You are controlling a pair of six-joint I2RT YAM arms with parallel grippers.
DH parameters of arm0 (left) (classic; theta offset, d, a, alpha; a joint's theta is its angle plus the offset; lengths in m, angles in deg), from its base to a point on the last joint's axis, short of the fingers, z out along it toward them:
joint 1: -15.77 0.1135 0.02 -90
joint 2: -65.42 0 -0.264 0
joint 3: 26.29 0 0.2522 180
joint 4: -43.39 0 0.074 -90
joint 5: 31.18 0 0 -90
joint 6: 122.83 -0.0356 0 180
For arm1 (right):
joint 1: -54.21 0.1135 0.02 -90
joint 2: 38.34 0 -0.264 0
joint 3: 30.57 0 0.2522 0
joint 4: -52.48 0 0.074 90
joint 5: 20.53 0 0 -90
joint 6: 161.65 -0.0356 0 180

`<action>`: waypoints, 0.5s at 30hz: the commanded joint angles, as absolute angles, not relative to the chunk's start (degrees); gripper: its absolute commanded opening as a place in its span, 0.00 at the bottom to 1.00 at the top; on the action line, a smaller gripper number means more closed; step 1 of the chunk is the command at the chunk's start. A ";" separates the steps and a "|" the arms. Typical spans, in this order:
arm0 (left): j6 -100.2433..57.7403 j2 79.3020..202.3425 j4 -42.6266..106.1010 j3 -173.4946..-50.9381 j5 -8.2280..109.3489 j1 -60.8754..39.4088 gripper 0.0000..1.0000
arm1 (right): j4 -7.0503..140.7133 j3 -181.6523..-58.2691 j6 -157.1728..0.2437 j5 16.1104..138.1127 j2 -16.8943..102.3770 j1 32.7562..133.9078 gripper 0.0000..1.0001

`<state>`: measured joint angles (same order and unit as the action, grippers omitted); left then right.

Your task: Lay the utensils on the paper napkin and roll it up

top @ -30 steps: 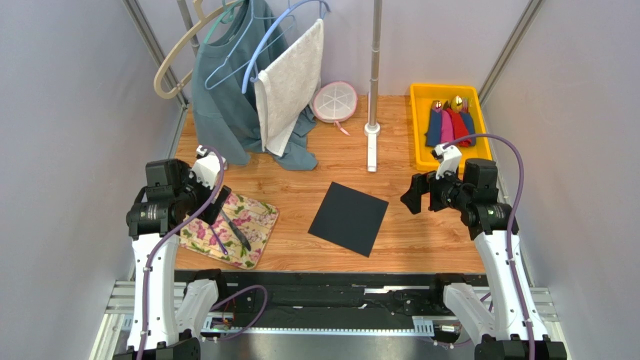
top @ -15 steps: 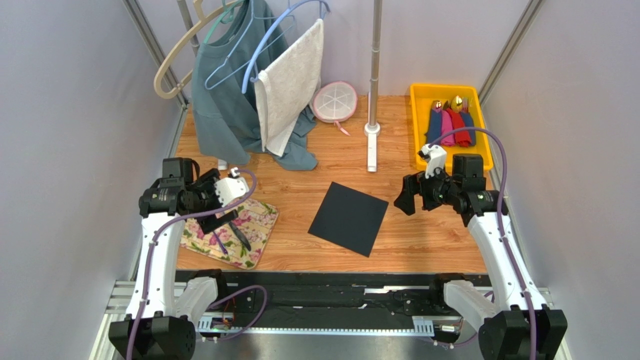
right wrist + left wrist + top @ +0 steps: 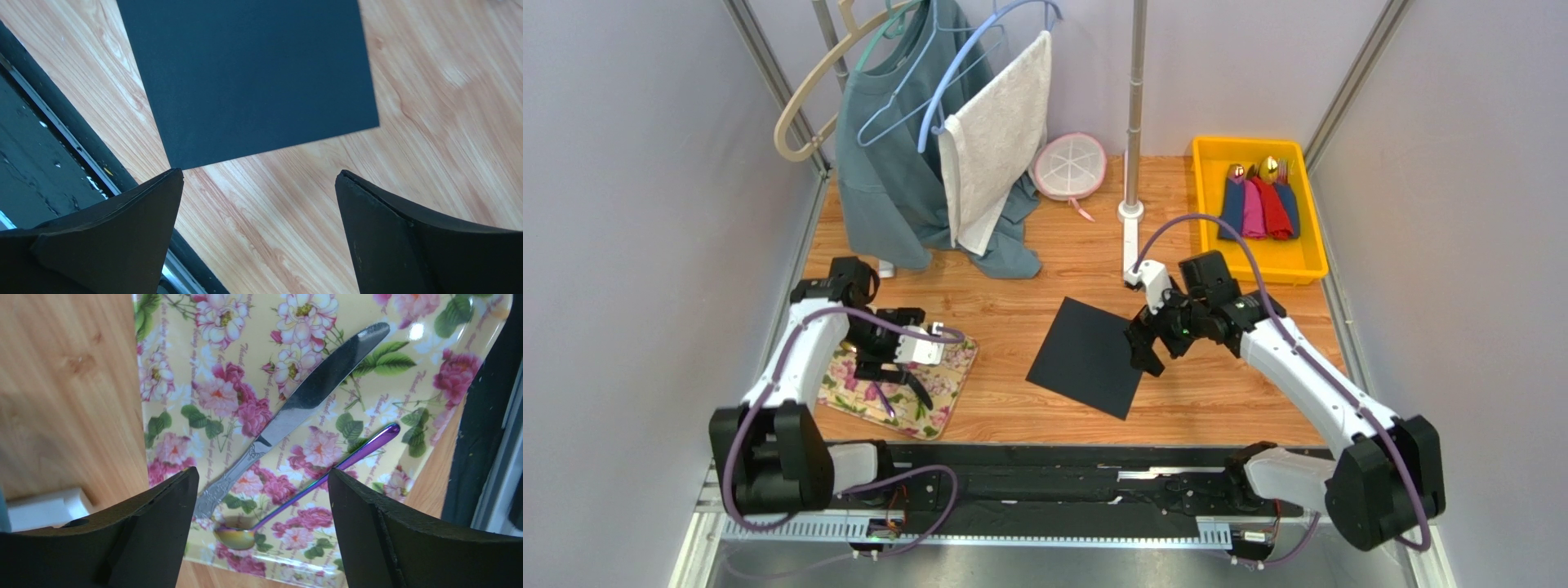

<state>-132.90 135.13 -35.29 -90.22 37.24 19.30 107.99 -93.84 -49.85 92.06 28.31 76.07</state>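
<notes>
A slim knife [image 3: 307, 401] and a spoon with a purple handle [image 3: 347, 459] and shiny bowl [image 3: 236, 538] lie on the floral mat [image 3: 184, 373] at the table's near left. They appear as dark strips [image 3: 906, 390] from above. My left gripper [image 3: 263, 474] hovers open just above them, its fingers either side of the knife handle and spoon bowl, touching neither. The black paper napkin [image 3: 1087, 355] lies flat at mid-table. My right gripper [image 3: 1146, 337] hangs open over its right edge, and in the right wrist view the napkin [image 3: 245, 73] has a corner just ahead of the gripper [image 3: 258, 174].
A yellow bin [image 3: 1210, 208] at the back right holds rolled coloured napkins with gold cutlery. A rack post [image 3: 1130, 233] stands behind the napkin. Clothes and a towel [image 3: 989, 147] hang at the back left beside a pink round lid [image 3: 1070, 165].
My left gripper has swung down and right over the floral mat's utensils. My right arm has reached left and down from beside the yellow bin to the napkin's right edge.
</notes>
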 commanded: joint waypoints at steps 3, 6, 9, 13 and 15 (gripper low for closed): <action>-141.03 144.95 -37.15 -97.78 37.21 18.32 0.84 | 102.80 -98.28 -39.14 91.27 34.95 82.94 1.00; -138.05 147.06 -39.62 -100.95 35.71 18.32 0.85 | 101.66 -99.87 -35.18 91.09 39.17 87.15 1.00; -137.16 146.89 -40.15 -101.22 35.62 18.32 0.85 | 100.69 -100.84 -30.35 90.48 44.35 91.02 0.99; -136.46 145.31 -38.75 -99.55 35.62 18.32 0.85 | 102.00 -105.83 -28.49 89.95 53.14 92.70 0.96; -135.23 144.43 -37.87 -98.94 35.10 18.32 0.85 | 101.75 -106.64 -28.76 89.43 56.56 92.79 0.95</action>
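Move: The left hand hovers some 7 cm above the flowered tray. The knife's middle is about 2 cm back and 2 cm to the right of it. The spoon's middle is some 4 cm back and 2 cm to its left. The black napkin's middle lies roughly 11 cm to the right hand's left, level with it and about 10 cm below; the white stand foot is around 18 cm ahead of that hand and 5 cm to its left. Leftward and down, the right hand swings in over the black napkin, about 8 cm across and 5 cm lower, turning some 30 degrees counter-clockwise with its fingers still wide. Meanwhile the left hand slides about 3.5 cm forward above the tray towards the knife's handle end, dipping a centimetre and coming back up, then stays there, fingers open. ##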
